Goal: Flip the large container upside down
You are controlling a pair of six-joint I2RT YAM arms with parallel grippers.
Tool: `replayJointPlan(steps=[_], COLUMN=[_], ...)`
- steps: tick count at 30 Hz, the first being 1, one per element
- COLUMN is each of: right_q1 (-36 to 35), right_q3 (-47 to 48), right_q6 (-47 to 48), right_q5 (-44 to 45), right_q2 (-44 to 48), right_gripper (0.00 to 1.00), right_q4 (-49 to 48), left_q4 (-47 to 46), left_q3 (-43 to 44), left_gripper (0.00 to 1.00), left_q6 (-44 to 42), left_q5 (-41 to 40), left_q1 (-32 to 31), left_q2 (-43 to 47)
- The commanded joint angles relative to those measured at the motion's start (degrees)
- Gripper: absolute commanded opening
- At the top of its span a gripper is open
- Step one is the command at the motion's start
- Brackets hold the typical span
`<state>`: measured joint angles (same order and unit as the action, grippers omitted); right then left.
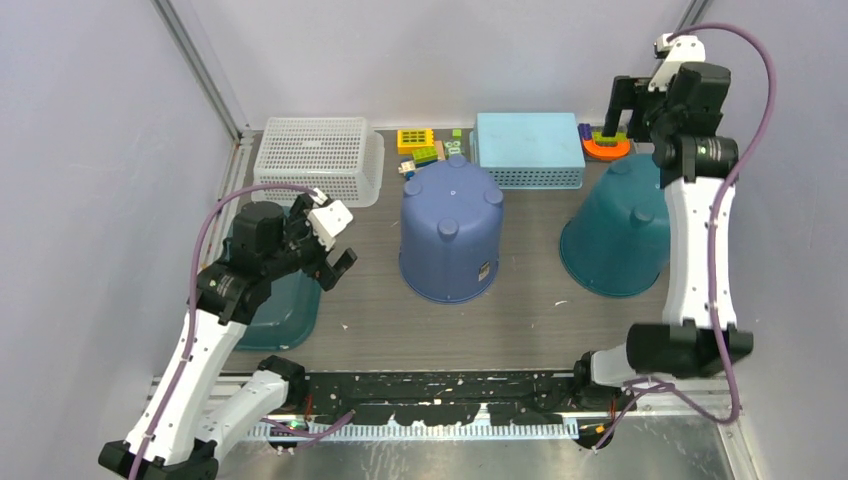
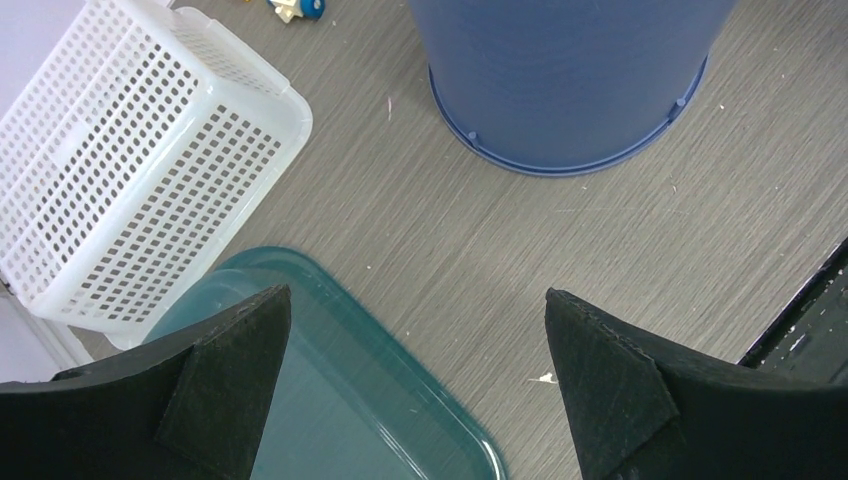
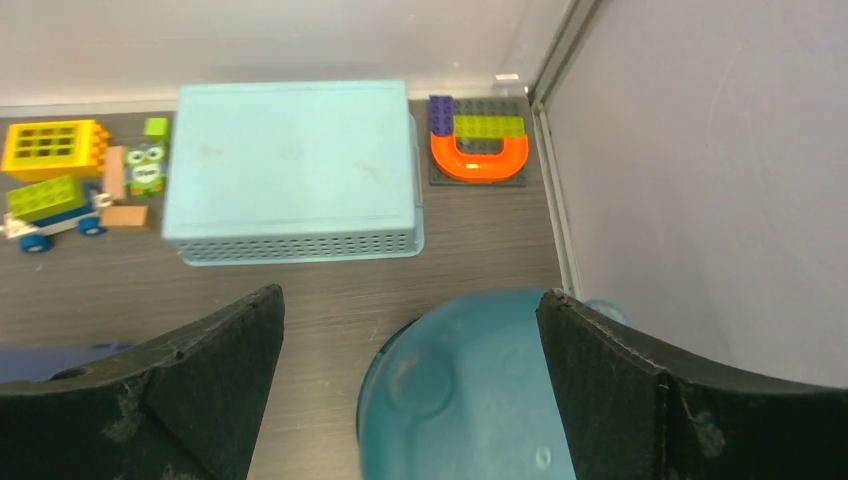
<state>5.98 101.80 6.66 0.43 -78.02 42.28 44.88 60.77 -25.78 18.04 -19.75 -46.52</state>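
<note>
A large teal container (image 1: 620,230) stands mouth down at the right of the table, its bumped base (image 3: 480,390) facing up. My right gripper (image 1: 625,125) hangs open above its far side, and in the right wrist view the right gripper (image 3: 410,292) holds nothing. A large blue container (image 1: 452,230) also stands mouth down in the middle, and its rim (image 2: 570,150) rests on the table. My left gripper (image 1: 335,262) is open and empty to the left of it. In the left wrist view the left gripper (image 2: 415,292) hovers over the corner of a teal tub (image 2: 330,400).
The teal tub (image 1: 285,305) lies under the left arm. A white mesh basket (image 1: 320,155) sits at the back left and a light blue basket (image 1: 528,148) at the back middle. Toy bricks (image 1: 420,148) and an orange horseshoe piece (image 1: 607,145) lie along the back wall.
</note>
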Motion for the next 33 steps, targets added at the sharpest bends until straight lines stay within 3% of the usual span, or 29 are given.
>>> replayJointPlan(steps=[1,9,20,28,33], right_q1=[5.61,12.55,13.31,13.53,13.58], right_q3=[3.95,6.00,-5.09,-5.19,3.41], right_q6=[-3.92,-5.56,-1.70,-2.26,-4.01], right_q5=[-3.06,-8.62,-10.58,-12.96,-16.88], right_q2=[-9.09,-17.67,-10.32,-8.50,-6.68], right_gripper=[1.00,1.00,1.00,1.00,1.00], right_q4=[-2.06,-1.37,0.30,1.35,6.36], left_q4=[-0.25,-0.47,-0.43,0.26,2.72], left_q3=[-0.71,-1.39,-1.41,-0.88,2.56], left_gripper=[1.00,1.00,1.00,1.00,1.00], left_q6=[-0.43,-0.41,-0.21,0.00,0.21], left_q5=[1.63,1.85,1.91,1.74,1.96], left_q1=[0.28,0.24,0.25,0.29,0.24], left_q2=[0.63,0.94,1.12,1.53,1.17])
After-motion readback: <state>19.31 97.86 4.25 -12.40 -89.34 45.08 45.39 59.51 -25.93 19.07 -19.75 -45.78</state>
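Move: The teal upside-down container has its middle about 6 cm to the right of the right hand, some 4 cm back and 27 cm below. The blue upturned container stands roughly 29 cm to the hand's left and 5 cm back; the light-blue basket lies about 18 cm ahead and 11 cm left, the orange toy some 21 cm ahead and 7 cm right. From the left hand, the teal container is about 59 cm right and 11 cm ahead. Towards the teal container's far upper side comes the right hand, open, swinging quickly down about 12 cm while going right some 9 cm and forward about 7 cm, its fingers tipping down about 15 degrees. Staying low, it then draws back around 4 cm and 3 cm left, fingers still open and against the container's far side, pulling the container towards the robot. ##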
